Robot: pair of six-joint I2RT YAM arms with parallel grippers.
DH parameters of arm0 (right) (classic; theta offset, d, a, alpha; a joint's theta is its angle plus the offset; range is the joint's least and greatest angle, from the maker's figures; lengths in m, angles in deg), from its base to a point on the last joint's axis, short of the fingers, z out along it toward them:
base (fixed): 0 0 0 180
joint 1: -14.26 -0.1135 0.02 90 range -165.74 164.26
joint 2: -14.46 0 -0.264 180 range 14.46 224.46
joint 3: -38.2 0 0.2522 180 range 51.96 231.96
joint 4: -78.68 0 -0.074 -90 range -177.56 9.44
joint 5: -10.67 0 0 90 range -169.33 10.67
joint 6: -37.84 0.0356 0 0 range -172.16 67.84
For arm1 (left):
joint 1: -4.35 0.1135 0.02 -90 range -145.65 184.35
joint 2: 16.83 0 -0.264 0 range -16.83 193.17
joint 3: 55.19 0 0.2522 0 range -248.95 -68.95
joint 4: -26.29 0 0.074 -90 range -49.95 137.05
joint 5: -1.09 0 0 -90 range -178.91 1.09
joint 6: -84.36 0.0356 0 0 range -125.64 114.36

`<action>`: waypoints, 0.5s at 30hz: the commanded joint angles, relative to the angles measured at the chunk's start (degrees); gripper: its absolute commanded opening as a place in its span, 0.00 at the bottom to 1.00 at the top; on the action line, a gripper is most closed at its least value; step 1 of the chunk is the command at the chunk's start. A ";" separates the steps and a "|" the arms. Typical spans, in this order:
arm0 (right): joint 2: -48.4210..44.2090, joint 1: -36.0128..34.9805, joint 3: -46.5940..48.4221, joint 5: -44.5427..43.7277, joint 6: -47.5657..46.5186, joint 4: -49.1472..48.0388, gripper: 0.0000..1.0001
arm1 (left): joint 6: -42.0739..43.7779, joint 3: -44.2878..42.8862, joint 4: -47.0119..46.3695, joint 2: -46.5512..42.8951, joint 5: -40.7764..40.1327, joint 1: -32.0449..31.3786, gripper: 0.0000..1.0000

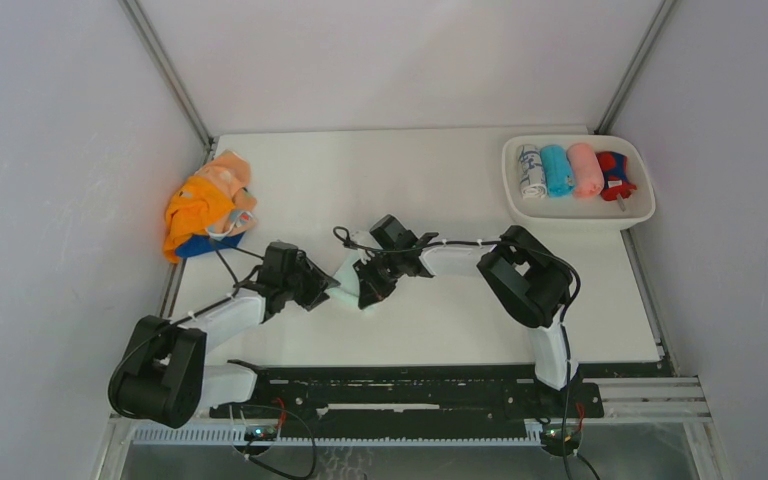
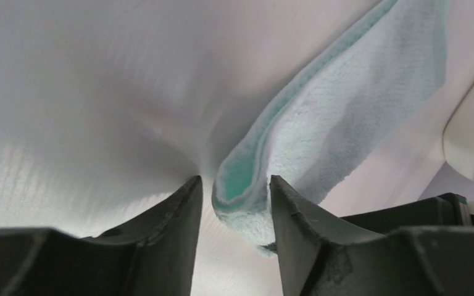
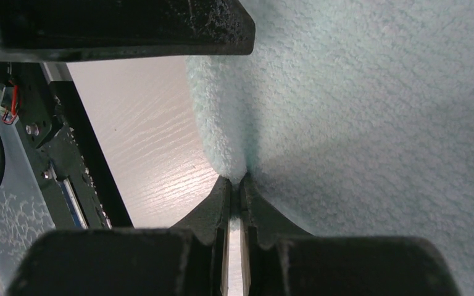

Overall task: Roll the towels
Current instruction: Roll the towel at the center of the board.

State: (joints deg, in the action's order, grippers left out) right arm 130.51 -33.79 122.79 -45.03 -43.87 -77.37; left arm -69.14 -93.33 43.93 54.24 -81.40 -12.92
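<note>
A pale mint towel point(image 1: 348, 275) lies at the middle of the table between my two grippers and is mostly hidden under them in the top view. In the left wrist view its folded edge point(image 2: 345, 111) runs down between the jaws of my left gripper point(image 2: 234, 182) point(image 1: 332, 290). Those jaws stand apart around it: the right finger point(image 2: 296, 222) touches the cloth, and a gap shows beside the left finger. My right gripper point(image 3: 236, 180) point(image 1: 368, 290) is shut, pinching an edge of the mint towel point(image 3: 376, 123) at its fingertips.
A loose pile of towels point(image 1: 210, 205) in orange, peach and dark blue sits at the back left. A white tray point(image 1: 640, 215) at the back right holds several rolled towels point(image 1: 558, 170). The black front rail point(image 3: 68, 154) runs along the near table edge.
</note>
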 commanded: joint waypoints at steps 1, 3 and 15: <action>-0.07 -0.26 -1.55 0.13 0.79 0.36 0.00 | 0.67 -1.79 1.37 2.28 -2.67 -0.26 0.45; -0.34 -0.48 -1.80 0.09 0.69 0.09 0.00 | 0.90 -2.50 1.63 2.94 -2.68 -0.38 0.37; -11.00 -5.92 -5.51 -13.90 -5.32 -4.46 0.38 | 1.15 -4.97 9.12 0.81 -2.95 -0.56 0.00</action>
State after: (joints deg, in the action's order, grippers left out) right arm 125.18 -37.14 118.02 -50.88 -45.01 -79.64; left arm -68.99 -95.36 48.50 56.55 -82.74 -13.43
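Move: The towel's near-left corner lies right at the left fingertips, straight ahead 0 and about 1 cm below them; the towel's middle is some 5 cm farther out and 7 cm to the right, 2 cm down. The right fingertips, about 3 cm nearer and 7 cm to the right of the left hand, still hold the towel's near-right corner. The orange towel pile stands roughly 28 cm left of the left hand and 17 cm farther out. The left hand sinks about 1 cm over the towel's near-left corner while its half-open fingers close right down and pinch the folded edge, then eases back slightly, keeping that grip. The right hand stays put, shut on the near-right corner, until the left has nearly closed; then its fingers open to about a third and it draws back roughly 1.5 cm towards its base and starts to rise, letting the corner go. ##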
